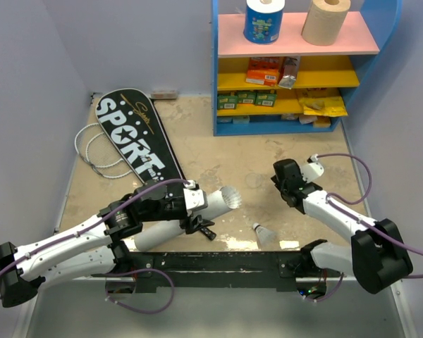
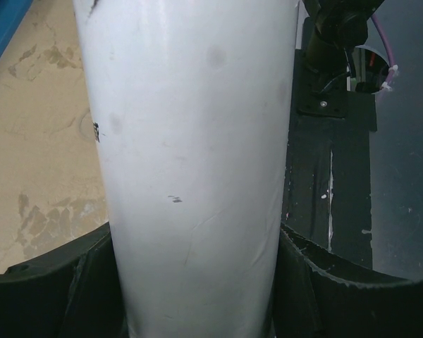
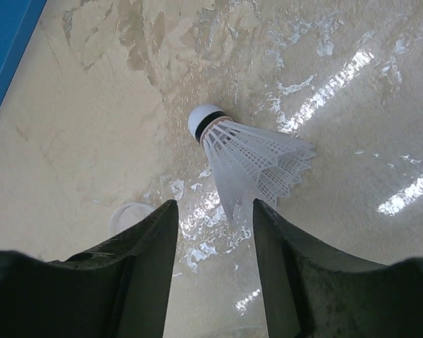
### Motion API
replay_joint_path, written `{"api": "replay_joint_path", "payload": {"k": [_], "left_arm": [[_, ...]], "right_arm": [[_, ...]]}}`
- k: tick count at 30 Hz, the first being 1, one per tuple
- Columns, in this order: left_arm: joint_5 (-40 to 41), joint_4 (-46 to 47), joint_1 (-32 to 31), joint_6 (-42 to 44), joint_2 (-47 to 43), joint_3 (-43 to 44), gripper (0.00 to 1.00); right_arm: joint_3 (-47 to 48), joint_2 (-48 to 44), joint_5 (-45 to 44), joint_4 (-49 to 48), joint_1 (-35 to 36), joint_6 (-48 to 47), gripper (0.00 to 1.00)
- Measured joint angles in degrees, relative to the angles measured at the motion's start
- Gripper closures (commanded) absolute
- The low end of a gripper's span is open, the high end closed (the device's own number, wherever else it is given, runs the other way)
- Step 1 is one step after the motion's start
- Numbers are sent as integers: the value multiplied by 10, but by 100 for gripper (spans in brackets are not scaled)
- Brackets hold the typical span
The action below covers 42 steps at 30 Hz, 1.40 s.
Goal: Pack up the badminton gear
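My left gripper (image 1: pixel 194 208) is shut on the long white tube (image 1: pixel 170 220), which lies slanted with its open mouth toward the middle of the table. In the left wrist view the tube (image 2: pixel 190 141) fills the space between both fingers of the left gripper (image 2: pixel 195 236). My right gripper (image 3: pixel 213 208) stands open just above the table. A white shuttlecock (image 3: pixel 247 155) lies right ahead of it, the skirt's edge reaching between the fingertips. From above, that shuttlecock is in plain view. It lies near the front edge. The black "SPORT" cover (image 1: pixel 137 137) lies at the back left.
A blue shelf (image 1: pixel 218 70) stands at the back right with paper rolls (image 1: pixel 264 20) on top and packets (image 1: pixel 264 70) below. White loops (image 1: pixel 92 149) stick out left of the cover. A small pale ring (image 3: pixel 130 215) lies beside my right gripper's left finger. A black bar (image 1: pixel 218 264) runs along the near edge.
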<state>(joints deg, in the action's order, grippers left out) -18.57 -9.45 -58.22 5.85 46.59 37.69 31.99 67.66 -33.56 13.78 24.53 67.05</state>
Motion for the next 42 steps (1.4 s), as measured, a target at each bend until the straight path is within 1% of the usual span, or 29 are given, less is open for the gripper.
{"api": "replay_joint_path", "payload": {"k": [3,4,7,8,10,11,19,25,28,31,35,42], "left_arm": [[3,0,-1,0,0,0,100],[3,0,-1,0,0,0,100],[4,0,-1,0,2,0,100],[4,0,-1,0,2,0,100],[5,1,-1,0,4,0,100],[6,1,-1,0,5,0,100],[9,4,-1,0,9,0,100],[22,4,-1,-1,9,0,100],[38,4,-1,0,9,0,100],[60,2,-1,2,9,0,100],[85,-6,-1,14,10,0,100],[94,-22,-2,32,30,0,100]], "right_arm": [[0,10,0,-19,-9,-2,58],[0,14,0,-24,-12,-3,64],[0,26,0,-38,-26,-10,76],[-1,28,0,-44,-29,-11,85],[-2,29,0,-54,-35,-16,92],[-2,29,0,-57,-36,-20,100],[-2,14,1,-71,-37,-55,100],[2,-67,8,-58,-39,-117,100],[29,-104,37,-37,-40,-169,100],[78,-117,91,-14,-40,-230,100],[141,-136,197,19,-40,-308,100],[252,-162,376,106,-40,-424,100]]}}
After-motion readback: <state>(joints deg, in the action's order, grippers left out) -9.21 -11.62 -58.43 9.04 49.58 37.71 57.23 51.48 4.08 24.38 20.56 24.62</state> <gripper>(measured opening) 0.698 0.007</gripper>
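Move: The right hand, low over the table, is just short of the shuttlecock: its middle is some 4 cm ahead, 2 cm to the right and 2 cm lower, cork pointing away. The held tube's open end is about 18 cm left, 6 cm back and 12 cm up; a clear lid lies 9 cm left and 4 cm ahead, and another shuttlecock 14 cm back and 5 cm left. From the left hand the first shuttlecock is roughly 10 cm ahead, 28 cm right and 16 cm below. The right fingers close fully on the shuttlecock's skirt after easing about 2 cm forward and slightly right, then carry it some 22 cm up and 9 cm left, turning roughly 50 degrees counter-clockwise and tipping the fingers upward. The left hand keeps its grip on the tube, shifting it about 3 cm forward and then a little down. ##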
